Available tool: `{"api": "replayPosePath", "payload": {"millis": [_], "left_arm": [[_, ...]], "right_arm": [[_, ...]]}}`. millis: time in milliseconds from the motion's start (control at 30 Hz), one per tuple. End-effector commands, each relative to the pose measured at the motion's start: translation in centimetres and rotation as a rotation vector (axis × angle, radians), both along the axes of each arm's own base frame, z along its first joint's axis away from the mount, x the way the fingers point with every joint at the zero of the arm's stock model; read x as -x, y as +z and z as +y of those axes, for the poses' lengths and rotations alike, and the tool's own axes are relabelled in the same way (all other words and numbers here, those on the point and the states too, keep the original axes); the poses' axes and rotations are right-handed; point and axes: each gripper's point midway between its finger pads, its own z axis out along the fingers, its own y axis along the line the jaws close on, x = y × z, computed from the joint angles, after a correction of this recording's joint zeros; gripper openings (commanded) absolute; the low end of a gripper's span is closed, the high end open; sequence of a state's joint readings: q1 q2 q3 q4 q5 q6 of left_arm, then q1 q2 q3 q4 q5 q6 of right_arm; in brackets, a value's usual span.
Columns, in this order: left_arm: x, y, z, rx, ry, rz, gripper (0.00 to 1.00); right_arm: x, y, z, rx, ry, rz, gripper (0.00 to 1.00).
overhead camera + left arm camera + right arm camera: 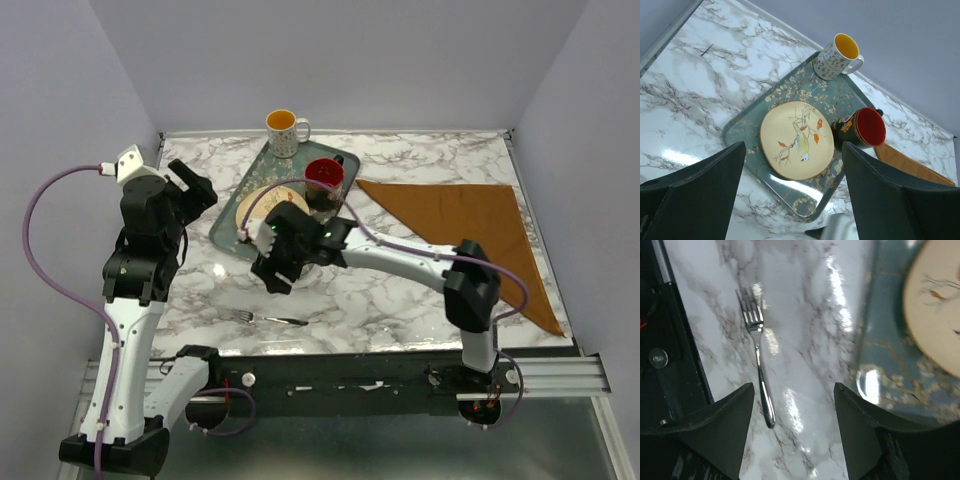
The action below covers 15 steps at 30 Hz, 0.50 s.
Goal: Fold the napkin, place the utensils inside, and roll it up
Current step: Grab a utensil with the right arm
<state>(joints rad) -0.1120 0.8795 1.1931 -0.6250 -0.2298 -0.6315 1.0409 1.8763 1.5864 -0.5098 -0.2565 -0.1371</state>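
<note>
The rust-brown napkin (470,225) lies flat as a triangle on the right of the marble table; a sliver of the napkin (905,162) shows past the dark mug in the left wrist view. A silvery fork (272,319) rests alone near the front edge. My right gripper (275,260) hovers open over the marble between fork and tray. In its wrist view the fork (758,360) lies flat below, beside one finger, and the gripper (794,387) holds nothing. My left gripper (195,190) hangs open and empty left of the tray; its wrist view shows the gripper (793,150) facing the tray.
A dark green patterned tray (232,215) at the back middle carries a cream bird plate (255,205) and a dark mug with a red inside (324,180). A floral mug with a yellow inside (285,130) stands at its far end. The black front rail (670,340) runs close to the fork.
</note>
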Motion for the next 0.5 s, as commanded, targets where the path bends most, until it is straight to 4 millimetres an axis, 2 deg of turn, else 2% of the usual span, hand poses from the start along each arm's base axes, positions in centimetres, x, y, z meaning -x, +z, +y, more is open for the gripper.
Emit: {"api": "replayPosePath", "payload": {"millis": [0, 67, 233, 467], "left_arm": [[0.0, -0.7, 0.8, -0.046, 0.018, 0.029, 0.87], [-0.4, -0.8, 0.5, -0.036, 0.005, 0.033, 0.87], [-1.0, -0.6, 0.2, -0.020, -0.018, 0.035, 0.87], [-0.8, -0.5, 0.3, -0.028, -0.018, 0.032, 0.87]], "right_arm": [[5.4, -5.2, 0.9, 0.237, 0.198, 0.048, 0.73], [6.0, -5.9, 1.4, 0.262, 0.213, 0.046, 0.73], [6.3, -9.5, 1.7, 0.374, 0.214, 0.021, 0.73], [5.3, -11.3, 2.5, 0.401, 0.204, -0.025, 0.73]]}}
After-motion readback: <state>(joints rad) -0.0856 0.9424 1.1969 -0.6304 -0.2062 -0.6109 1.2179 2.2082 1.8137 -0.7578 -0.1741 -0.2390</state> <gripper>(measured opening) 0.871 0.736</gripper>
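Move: The fork lies on the marble about 7 cm back from the right hand, 4 cm to its left and some 15 cm below. The plate is roughly 23 cm ahead and 6 cm left of that hand, and the red mug about 28 cm ahead and 8 cm to its right. From the left hand, the fork is about 15 cm back, 12 cm to the right and 34 cm down. The fork is what the right hand drops towards: it sinks about 10 cm while drawing back some 7 cm, with a small early drift left, then goes almost straight down over the handle half. The fingers tip about 20 degrees steeper towards the table, the hand turns slightly counter-clockwise, and the open fingers straddle the fork from above without touching it. ##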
